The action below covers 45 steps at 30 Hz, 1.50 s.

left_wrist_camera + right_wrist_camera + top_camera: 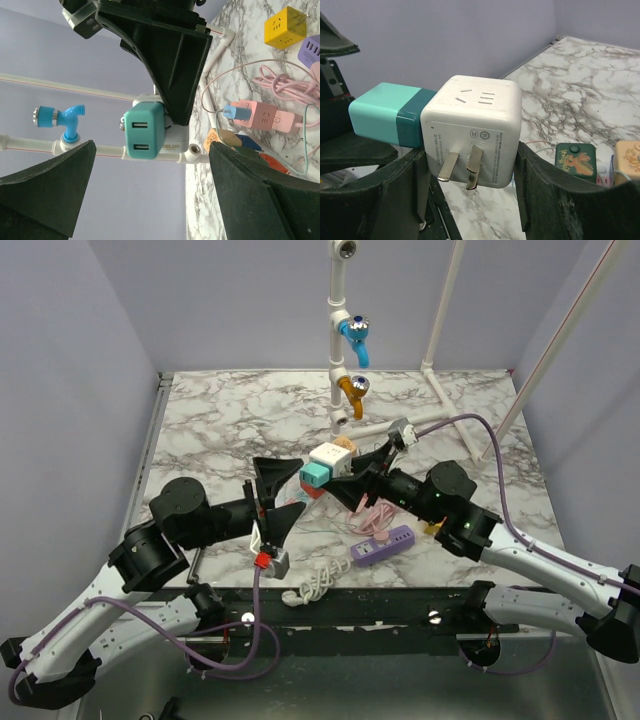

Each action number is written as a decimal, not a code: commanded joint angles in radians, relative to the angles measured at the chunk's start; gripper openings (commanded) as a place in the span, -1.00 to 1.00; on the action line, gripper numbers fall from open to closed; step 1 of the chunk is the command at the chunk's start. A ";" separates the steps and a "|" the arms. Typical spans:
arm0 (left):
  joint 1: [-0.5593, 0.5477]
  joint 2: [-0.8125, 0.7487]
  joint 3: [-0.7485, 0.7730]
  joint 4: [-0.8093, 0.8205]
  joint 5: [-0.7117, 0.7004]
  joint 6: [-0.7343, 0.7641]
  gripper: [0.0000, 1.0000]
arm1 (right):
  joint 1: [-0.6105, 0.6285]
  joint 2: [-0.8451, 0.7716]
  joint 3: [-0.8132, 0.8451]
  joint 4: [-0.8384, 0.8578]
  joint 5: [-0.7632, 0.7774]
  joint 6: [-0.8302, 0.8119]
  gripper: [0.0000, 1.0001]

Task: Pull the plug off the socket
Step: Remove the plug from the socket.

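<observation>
A white cube socket (475, 125) hangs above the table with my right gripper (470, 175) shut on its two sides. The cube's own metal prongs point toward the right wrist camera. A teal plug (382, 115) with two USB ports sticks out of the cube's left face and sits flush against it. From above, the teal plug (315, 476) and the white socket (330, 456) are at mid-table between the two arms. My left gripper (150, 195) is open wide, its fingers (50, 195) to either side of the teal plug (144, 132) and apart from it, holding nothing.
Under the held cube lie a pink adapter with a coiled pink cable (262, 116), a yellow cube (285, 26), a purple power strip (382, 545) and a white cable (312, 585). A white pipe frame with a blue tap (353, 338) stands at the back.
</observation>
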State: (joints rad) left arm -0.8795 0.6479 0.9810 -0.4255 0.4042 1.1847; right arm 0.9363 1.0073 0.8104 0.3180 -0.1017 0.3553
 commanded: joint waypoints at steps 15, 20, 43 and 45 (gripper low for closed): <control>-0.008 0.165 0.061 -0.076 -0.114 0.121 0.43 | 0.010 0.023 0.090 -0.127 0.068 -0.089 -0.99; -0.023 0.197 0.087 -0.039 -0.159 0.097 0.10 | 0.024 0.044 0.119 -0.158 0.097 -0.100 -0.99; -0.079 0.157 0.064 0.016 -0.234 0.070 -1.00 | 0.058 0.029 0.064 -0.147 0.379 -0.090 -0.99; -0.086 0.151 0.080 -0.018 -0.234 0.082 -1.00 | 0.058 0.018 0.044 -0.142 0.444 -0.094 -0.99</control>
State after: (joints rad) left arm -0.9413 0.8398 1.0386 -0.4374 0.1783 1.2671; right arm 1.0084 1.0565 0.8894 0.1432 0.1223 0.2592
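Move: The teal plug, still in the white socket that the right hand holds, lies about 2 cm ahead and 3 cm to the right of the open left hand, level with it. The socket is some 3 cm farther ahead and 3 cm farther right than the plug. The green block is roughly 18 cm ahead of the left hand, 2 cm right and 18 cm below; the tan block stands 5 cm beyond the green one and 6 cm right of it. From the right hand the plug is about 3 cm back and 3 cm left, level. The left fingers close on the teal plug and pinch it from both sides, the hand having gone about 5 cm forward, with 3 cm down and 2 cm right, rolling some 10 degrees left side up and turning slightly counter-clockwise. The right hand keeps its grip on the white socket, sinks about 3 cm early on, eases slightly forward and tilts its left side down some 10 degrees, turning clockwise about as much. ##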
